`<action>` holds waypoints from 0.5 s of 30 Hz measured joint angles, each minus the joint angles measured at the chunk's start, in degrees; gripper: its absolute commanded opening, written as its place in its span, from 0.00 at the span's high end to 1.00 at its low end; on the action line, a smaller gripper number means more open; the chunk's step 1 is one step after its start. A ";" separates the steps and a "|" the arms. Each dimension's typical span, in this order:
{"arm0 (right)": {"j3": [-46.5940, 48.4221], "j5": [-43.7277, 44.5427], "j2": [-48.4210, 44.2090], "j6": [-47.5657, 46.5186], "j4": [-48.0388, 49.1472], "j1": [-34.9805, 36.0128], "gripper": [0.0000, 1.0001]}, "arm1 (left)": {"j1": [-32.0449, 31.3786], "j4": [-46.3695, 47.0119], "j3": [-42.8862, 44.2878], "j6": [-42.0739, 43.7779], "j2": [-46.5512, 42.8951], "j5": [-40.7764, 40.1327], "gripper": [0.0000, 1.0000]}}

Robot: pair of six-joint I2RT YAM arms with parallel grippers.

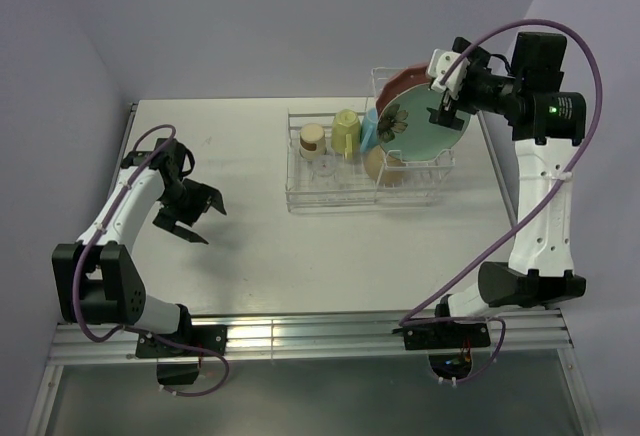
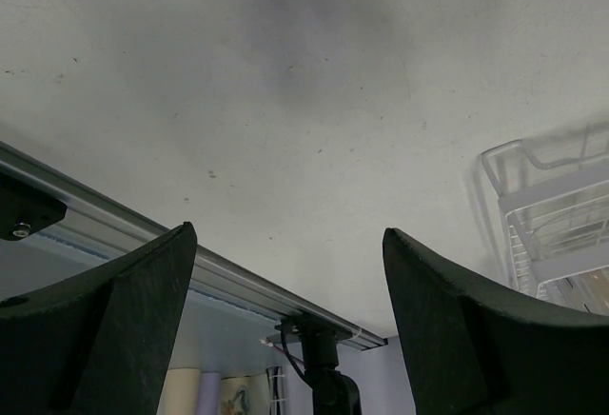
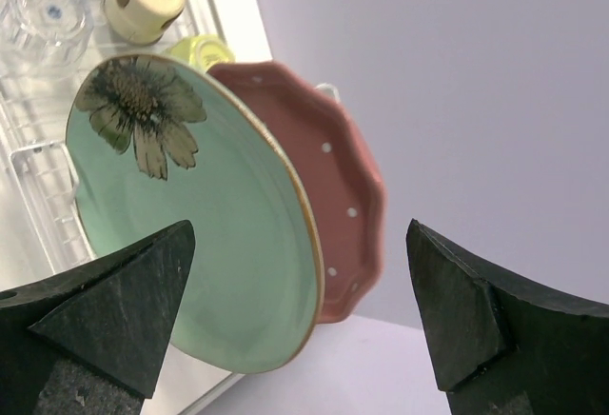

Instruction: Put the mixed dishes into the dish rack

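Observation:
The white wire dish rack (image 1: 300, 196) stands at the back right of the table. In its upright slots stand the mint-green flower plate (image 1: 420, 128) and, behind it, the pink dotted plate (image 1: 398, 84). The low basket holds the small tan cup (image 1: 313, 140), yellow-green mug (image 1: 346, 132), light-blue mug (image 1: 369, 131), cream bowl (image 1: 380, 164) and clear glass (image 1: 322, 168). My right gripper (image 1: 447, 91) hovers open over the plates' top edge. In the right wrist view its jaws (image 3: 301, 229) straddle the mint plate (image 3: 190, 225) and pink plate (image 3: 333, 167) without touching. My left gripper (image 1: 203, 218) is open and empty over bare table.
The left wrist view shows the open left gripper (image 2: 290, 234), the table's near metal rail (image 2: 247, 282) and a corner of the rack (image 2: 542, 215). Walls close off the table at the back and right, just behind the rack.

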 measured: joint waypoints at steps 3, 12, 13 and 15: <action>-0.09 -1.18 -1.53 1.66 2.10 0.00 0.00 | 0.00 0.22 -0.02 -0.04 -0.61 0.24 0.15; -5.27 -5.38 -6.71 14.47 13.05 0.00 0.00 | -0.42 1.18 -1.11 -1.40 -3.15 1.55 0.15; -6.80 -6.03 -7.76 16.61 14.88 0.00 0.00 | -0.52 1.44 -1.31 -1.51 -3.52 1.70 0.15; -10.08 -7.13 -10.08 21.73 19.10 0.00 0.00 | -0.72 1.90 -1.84 -1.75 -4.33 2.23 0.15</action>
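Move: The green plate, already released and standing in the rack, has its middle about 5 cm to the right hand's left, 2 cm nearer the base and some 11 cm below. The red plate stands about 4 cm beyond it. The blue mug is roughly 13 cm left of the hand, 1 cm ahead and 20 cm down; the upturned bowl is 9 cm left, 6 cm back and 22 cm down. From the left hand, the green plate is about 45 cm right, 10 cm ahead and 18 cm higher. No touch can be made out: already open, the right hand keeps withdrawing from the green plate. It climbs about 5 cm, easing some 3 cm back towards its base and a little less to the left, while the wrist rolls about 15 degrees, lifting the left-pointing fingers nearer level. The fingers stay wide open. ##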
